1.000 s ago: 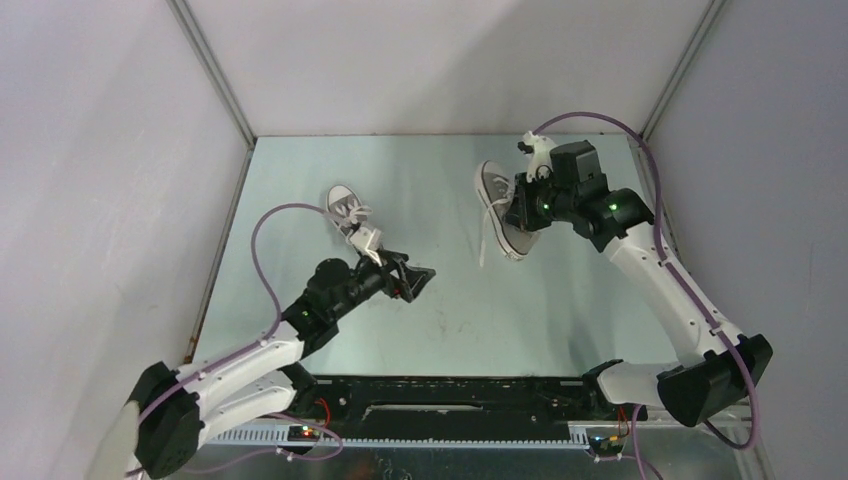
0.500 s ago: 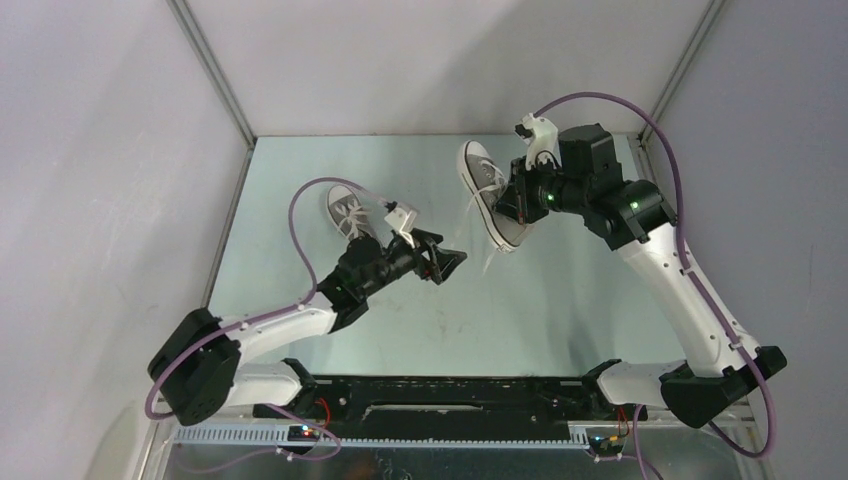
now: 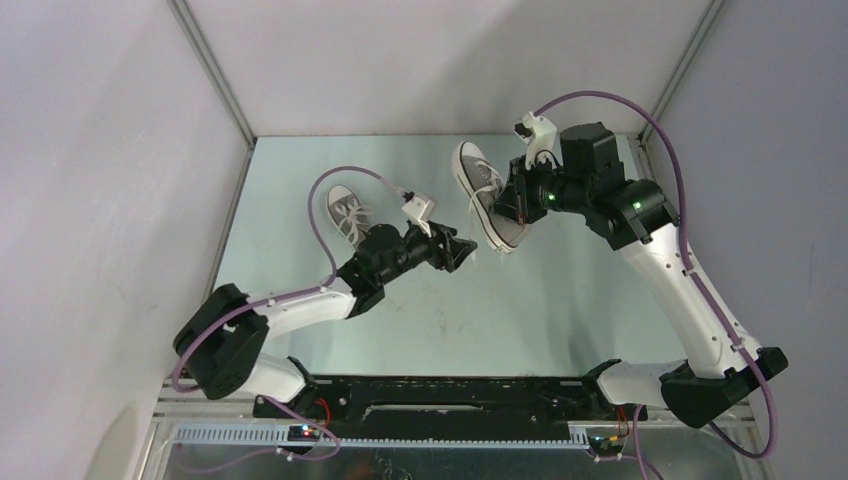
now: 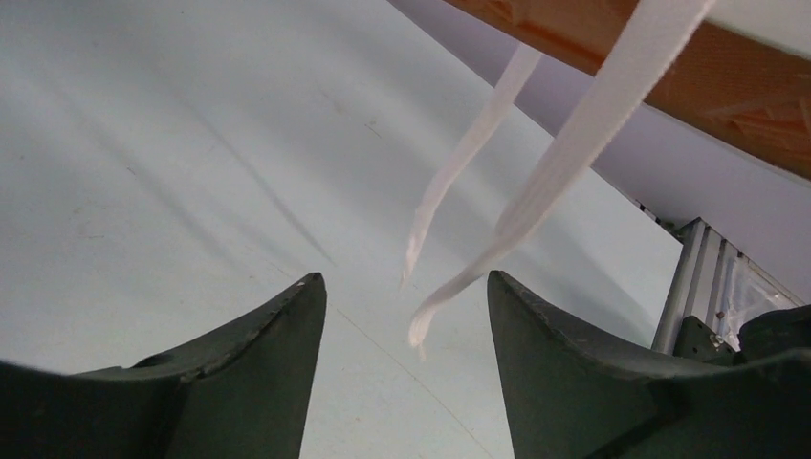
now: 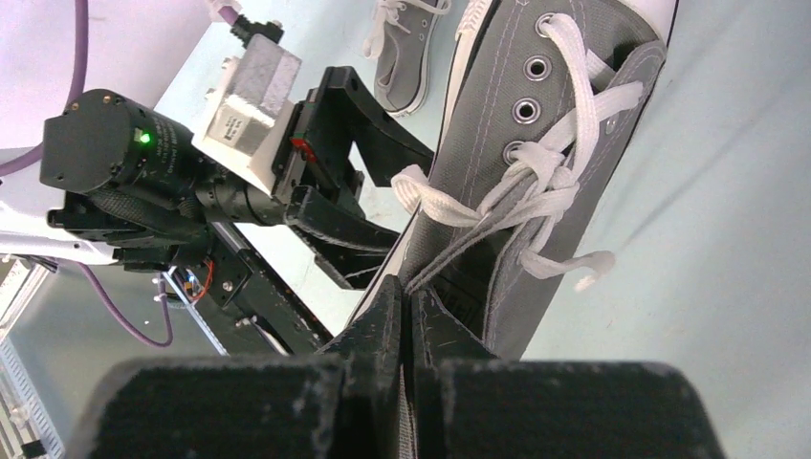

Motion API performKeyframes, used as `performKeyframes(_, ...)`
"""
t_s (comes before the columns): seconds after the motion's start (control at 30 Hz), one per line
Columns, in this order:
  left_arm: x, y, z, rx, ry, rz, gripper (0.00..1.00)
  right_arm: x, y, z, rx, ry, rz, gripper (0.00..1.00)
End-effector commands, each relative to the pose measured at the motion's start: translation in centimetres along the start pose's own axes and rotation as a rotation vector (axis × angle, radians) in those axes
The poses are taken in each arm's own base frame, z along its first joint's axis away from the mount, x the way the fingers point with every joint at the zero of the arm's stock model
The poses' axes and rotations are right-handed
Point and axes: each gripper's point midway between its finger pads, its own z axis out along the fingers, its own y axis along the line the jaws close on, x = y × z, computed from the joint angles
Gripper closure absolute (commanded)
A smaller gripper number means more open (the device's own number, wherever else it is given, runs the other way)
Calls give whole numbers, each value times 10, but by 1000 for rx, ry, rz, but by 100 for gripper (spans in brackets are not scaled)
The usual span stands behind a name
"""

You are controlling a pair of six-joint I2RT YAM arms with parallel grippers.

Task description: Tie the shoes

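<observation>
My right gripper [image 3: 512, 203] is shut on the canvas edge of one grey shoe [image 3: 484, 195] and holds it off the table, white toe cap pointing away. In the right wrist view the closed gripper [image 5: 406, 285] pinches that shoe [image 5: 545, 182] beside its white lacing. Two loose lace ends [image 4: 449, 287] hang from it between the tips of my open left gripper [image 4: 404, 277], touching neither finger. The shoe's brown sole [image 4: 669, 57] crosses above them. The left gripper [image 3: 462, 250] sits just below and left of the lifted shoe. The other shoe [image 3: 348, 214] lies on the table behind the left arm.
The pale green table [image 3: 560, 300] is fenced by a metal frame and grey walls on three sides. A purple cable [image 3: 335, 190] loops over the left arm near the second shoe. The black base rail [image 3: 440, 395] runs along the near edge.
The left arm has reached right and forward until its gripper is under the hanging laces, its jaws slightly narrower. The right arm lifted the shoe up and left, then stayed nearly still.
</observation>
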Motion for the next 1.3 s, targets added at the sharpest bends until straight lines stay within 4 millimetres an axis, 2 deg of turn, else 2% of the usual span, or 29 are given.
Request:
performKeyframes(0.0, -27, -16, 15, 64, -76, 35, 35, -39, 22, -28, -48, -153, -72, 100)
performKeyframes(0.1, -32, -21, 14, 95, -118, 29, 35, -38, 19, -29, -34, -155, -65, 100)
performKeyframes(0.13, -34, -23, 13, 108, -131, 32, 41, -37, 18, -29, -32, -155, -63, 100)
performKeyframes(0.17, -33, -24, 13, 112, -131, 34, 52, -37, 17, -29, -28, -156, -60, 100)
performKeyframes(0.23, -30, -20, 14, 92, -108, 41, 93, -37, 13, -30, -20, -160, -55, 100)
performKeyframes(0.27, -30, -16, 14, 69, -97, 42, 99, -35, 11, -29, -15, -160, -53, 100)
performKeyframes(0.47, -22, -3, -2, -42, 28, 34, 100, -11, -27, -12, 107, -121, -26, 100)
performKeyframes(0.67, -8, 0, -14, -88, 166, 13, 100, 26, -78, 18, 301, -55, -7, 100)
performKeyframes(0.73, 0, 1, -17, -103, 232, 3, 100, 37, -88, 32, 360, -24, -25, 100)
performKeyframes(0.87, 15, 16, -29, -167, 358, -17, 100, 59, -75, 70, 369, 21, -47, 100)
performKeyframes(1.0, 23, 50, -51, -234, 380, -104, 100, 80, -46, 111, 307, 29, -26, 100)
performKeyframes(1.03, 25, 60, -57, -265, 380, -123, 100, 86, -42, 120, 324, 32, -23, 86)
performKeyframes(1.07, 27, 67, -63, -295, 378, -141, 100, 92, -39, 128, 331, 45, -17, 60)
performKeyframes(1.1, 31, 74, -68, -322, 384, -153, 100, 99, -34, 135, 330, 58, -10, 42)
performKeyframes(1.13, 36, 79, -71, -339, 390, -160, 100, 106, -30, 140, 325, 76, 1, 35)
performKeyframes(1.2, 47, 81, -73, -340, 405, -177, 100, 115, -26, 142, 291, 94, 14, 33)
performKeyframes(1.27, 59, 80, -75, -331, 427, -198, 100, 120, -26, 134, 280, 90, 15, 33)
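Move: The dangling lace end hangs at the left hand's open fingertips, about 1 cm ahead, 1 cm right and 1 cm up. The shoe in the right hand's grip has its middle roughly 3 cm ahead, 4 cm right and 11 cm above the left hand; the other shoe lies some 17 cm ahead, 25 cm left and 11 cm below it. From the right hand, the clear table spot for the held shoe is about 4 cm ahead, 4 cm left and 22 cm below. Down some 19 cm goes the right hand with the shoe it already pinches by the ankle opening, veering about 4 cm right, then 10 cm left, and opening its fingers at the bottom. Before that descent, the left hand nudges right and pinches the dangling lace end; it then keeps hold while travelling about 10 cm left and 8 cm down, tipping downward. ##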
